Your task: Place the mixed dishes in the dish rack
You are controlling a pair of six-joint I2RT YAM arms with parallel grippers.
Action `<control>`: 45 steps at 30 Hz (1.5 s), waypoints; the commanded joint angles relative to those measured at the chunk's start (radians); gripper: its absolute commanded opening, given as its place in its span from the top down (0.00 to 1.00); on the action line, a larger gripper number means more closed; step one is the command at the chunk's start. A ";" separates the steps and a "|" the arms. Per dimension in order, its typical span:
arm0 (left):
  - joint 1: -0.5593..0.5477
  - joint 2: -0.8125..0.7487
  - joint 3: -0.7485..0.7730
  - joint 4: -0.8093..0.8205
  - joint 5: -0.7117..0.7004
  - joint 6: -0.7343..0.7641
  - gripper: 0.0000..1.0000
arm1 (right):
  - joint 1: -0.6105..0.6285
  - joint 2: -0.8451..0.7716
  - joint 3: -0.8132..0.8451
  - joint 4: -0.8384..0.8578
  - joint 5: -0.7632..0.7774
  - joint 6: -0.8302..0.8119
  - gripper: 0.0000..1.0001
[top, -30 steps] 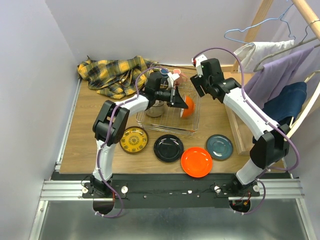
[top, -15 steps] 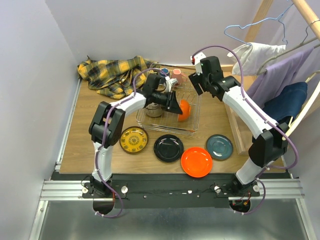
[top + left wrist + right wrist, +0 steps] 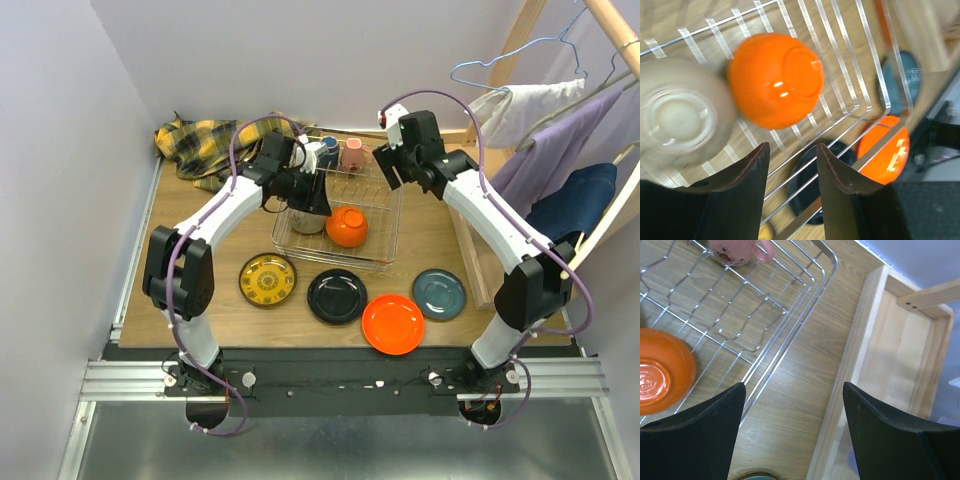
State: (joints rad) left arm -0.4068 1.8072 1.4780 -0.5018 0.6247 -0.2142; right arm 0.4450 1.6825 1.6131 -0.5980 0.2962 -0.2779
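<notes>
The dish rack holds an upturned orange bowl, a beige bowl and a pink-handled cup. My left gripper hovers over the rack's left part, just behind the beige bowl. In the left wrist view its jaws stand open with nothing between them, above the rack wires, with the orange bowl and beige bowl ahead. My right gripper is wide open and empty beside the rack's right rim. On the table lie yellow, black, orange and teal plates.
A yellow plaid cloth is bunched at the back left. A wooden tray-like frame lies right of the rack. Hangers and clothes hang at the far right. A blue-and-white cup stands by the pink one.
My left gripper opened and let go of the orange bowl, which now rests upside down in the rack. The left arm drew back to the left. The right arm barely shifted.
</notes>
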 commanded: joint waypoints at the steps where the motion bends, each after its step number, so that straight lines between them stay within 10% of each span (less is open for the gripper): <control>1: 0.022 -0.119 0.048 -0.182 -0.244 0.140 0.48 | -0.002 0.023 0.022 -0.022 -0.077 0.040 0.14; 9: 0.036 -0.164 -0.015 -0.190 -0.526 0.234 0.47 | -0.005 0.057 -0.051 -0.014 0.069 0.235 0.14; 24: 0.039 -0.095 -0.081 -0.170 -0.594 0.240 0.52 | -0.005 0.149 -0.113 -0.092 0.173 0.419 0.27; 33: 0.039 -0.121 -0.140 -0.184 -0.556 0.237 0.82 | -0.035 0.224 -0.084 -0.092 0.097 0.421 0.62; 39: 0.037 -0.189 -0.200 -0.195 -0.527 0.230 0.85 | -0.054 0.318 0.057 -0.080 0.073 0.404 0.91; 45: 0.036 -0.236 -0.225 -0.198 -0.435 0.217 0.81 | -0.055 0.408 0.168 -0.074 0.080 0.385 0.94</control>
State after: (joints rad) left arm -0.3752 1.6352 1.2781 -0.6094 0.1059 -0.0345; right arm 0.4053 2.0098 1.7004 -0.6888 0.3573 0.1650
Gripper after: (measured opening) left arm 0.167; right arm 0.076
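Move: The rack's left rail, near its front corner, is about 12 cm to my left hand's left, 1 cm ahead and 5 cm lower. About 8 cm below that hand are the white bowl, 4 ahead and 3 left, and the orange bowl, 2 ahead and 8 right. From my right hand, the right rail is 2 cm ahead, 1 left and 13 below; the orange bowl lies 5 back, 15 left and 16 below. I swing my left hand about 12 cm left, rising over the white bowl and then sinking onto the rack's left rail, while my right hand drops some 13 cm to the right rail, turning clockwise. Both pairs of fingers close and pinch the wire; then the right pushes its rail forward as the left draws its own slightly back. ##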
